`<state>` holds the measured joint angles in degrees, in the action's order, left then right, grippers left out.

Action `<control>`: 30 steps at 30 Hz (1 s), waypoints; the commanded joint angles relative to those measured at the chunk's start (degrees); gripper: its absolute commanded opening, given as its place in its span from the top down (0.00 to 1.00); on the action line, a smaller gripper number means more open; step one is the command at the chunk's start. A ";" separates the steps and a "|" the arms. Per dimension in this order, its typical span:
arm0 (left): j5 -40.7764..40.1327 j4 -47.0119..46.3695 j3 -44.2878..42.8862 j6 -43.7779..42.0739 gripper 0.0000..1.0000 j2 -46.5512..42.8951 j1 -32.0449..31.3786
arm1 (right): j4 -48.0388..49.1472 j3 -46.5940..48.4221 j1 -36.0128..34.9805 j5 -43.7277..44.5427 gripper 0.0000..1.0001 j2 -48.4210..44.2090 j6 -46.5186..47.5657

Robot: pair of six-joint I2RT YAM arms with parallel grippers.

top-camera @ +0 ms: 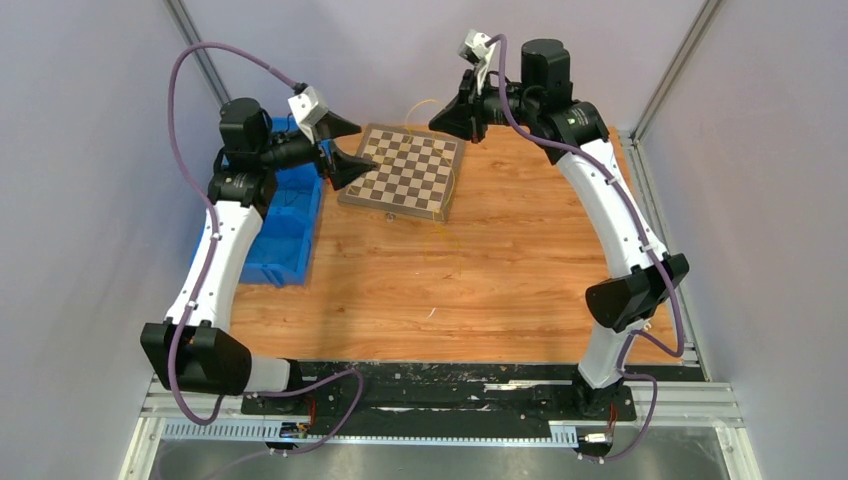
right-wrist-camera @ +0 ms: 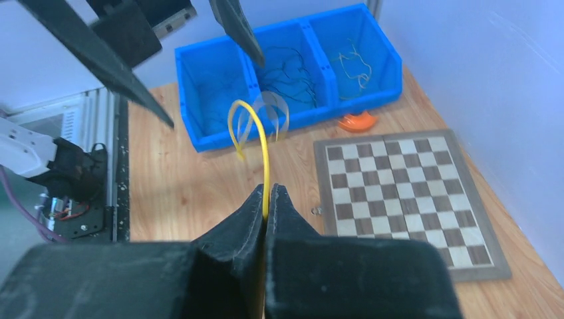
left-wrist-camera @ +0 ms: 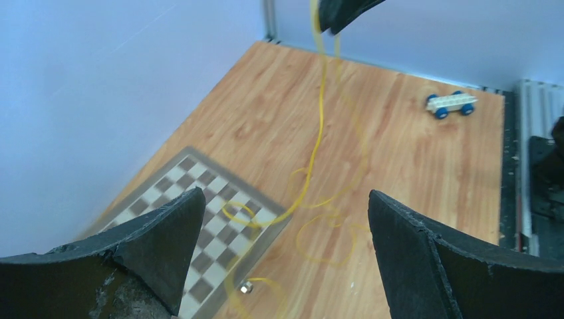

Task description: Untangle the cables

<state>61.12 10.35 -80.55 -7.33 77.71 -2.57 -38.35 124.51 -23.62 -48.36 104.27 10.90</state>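
My right gripper (right-wrist-camera: pixel 268 191) is shut on a thin yellow cable (right-wrist-camera: pixel 266 159) and holds it high over the back of the table (top-camera: pixel 500 270). In the top view this gripper (top-camera: pixel 440 122) is just behind the chessboard (top-camera: pixel 405 172). In the left wrist view the cable (left-wrist-camera: pixel 320 126) hangs from the right gripper (left-wrist-camera: pixel 340 10) and ends in loose loops over the chessboard's corner (left-wrist-camera: pixel 199 219) and the wood. My left gripper (left-wrist-camera: pixel 284 195) is open and empty, raised above the board's left end (top-camera: pixel 342 148), apart from the cable.
A blue three-compartment bin (right-wrist-camera: pixel 193 63) stands at the left (top-camera: pixel 285 225). It holds dark wires (right-wrist-camera: pixel 292 70) in the middle compartment and yellowish wires (right-wrist-camera: pixel 356 63) in one end compartment. An orange object (right-wrist-camera: pixel 358 122) lies beside it. A white toy car with blue wheels (left-wrist-camera: pixel 452 104) and a small nut (left-wrist-camera: pixel 247 287) lie on the table.
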 commanded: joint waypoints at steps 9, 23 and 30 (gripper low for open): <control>1.82 -12.47 1.29 10.08 0.00 -1.29 -14.13 | 8.04 3.98 -6.40 -2.28 1.00 -1.17 -3.81; -8.97 -31.37 7.91 29.37 0.84 0.62 -16.76 | 17.91 3.87 -7.19 -2.00 1.00 -1.29 -14.10; -13.08 -34.90 7.26 37.39 1.00 -0.46 -13.39 | 18.28 -0.36 -3.94 -0.55 0.48 -2.38 -17.53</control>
<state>51.33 -18.26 -70.76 22.41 79.29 -18.33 -22.74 126.19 -29.95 -49.87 104.36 -2.98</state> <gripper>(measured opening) 0.010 0.287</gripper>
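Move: The yellow cable's hanging strand, pinched by the right fingers, lies about 12 cm to the left hand's right, 1 cm ahead and 1 cm below. The chessboard lies flat some 37 cm below that hand, 22 cm ahead and 6 cm right. For the right hand, the open left gripper waits about 13 cm left, 2 cm back and 5 cm lower. Left hand goes some 10 cm right and pinches the yellow cable; right rises 6 cm, then starts opening. ##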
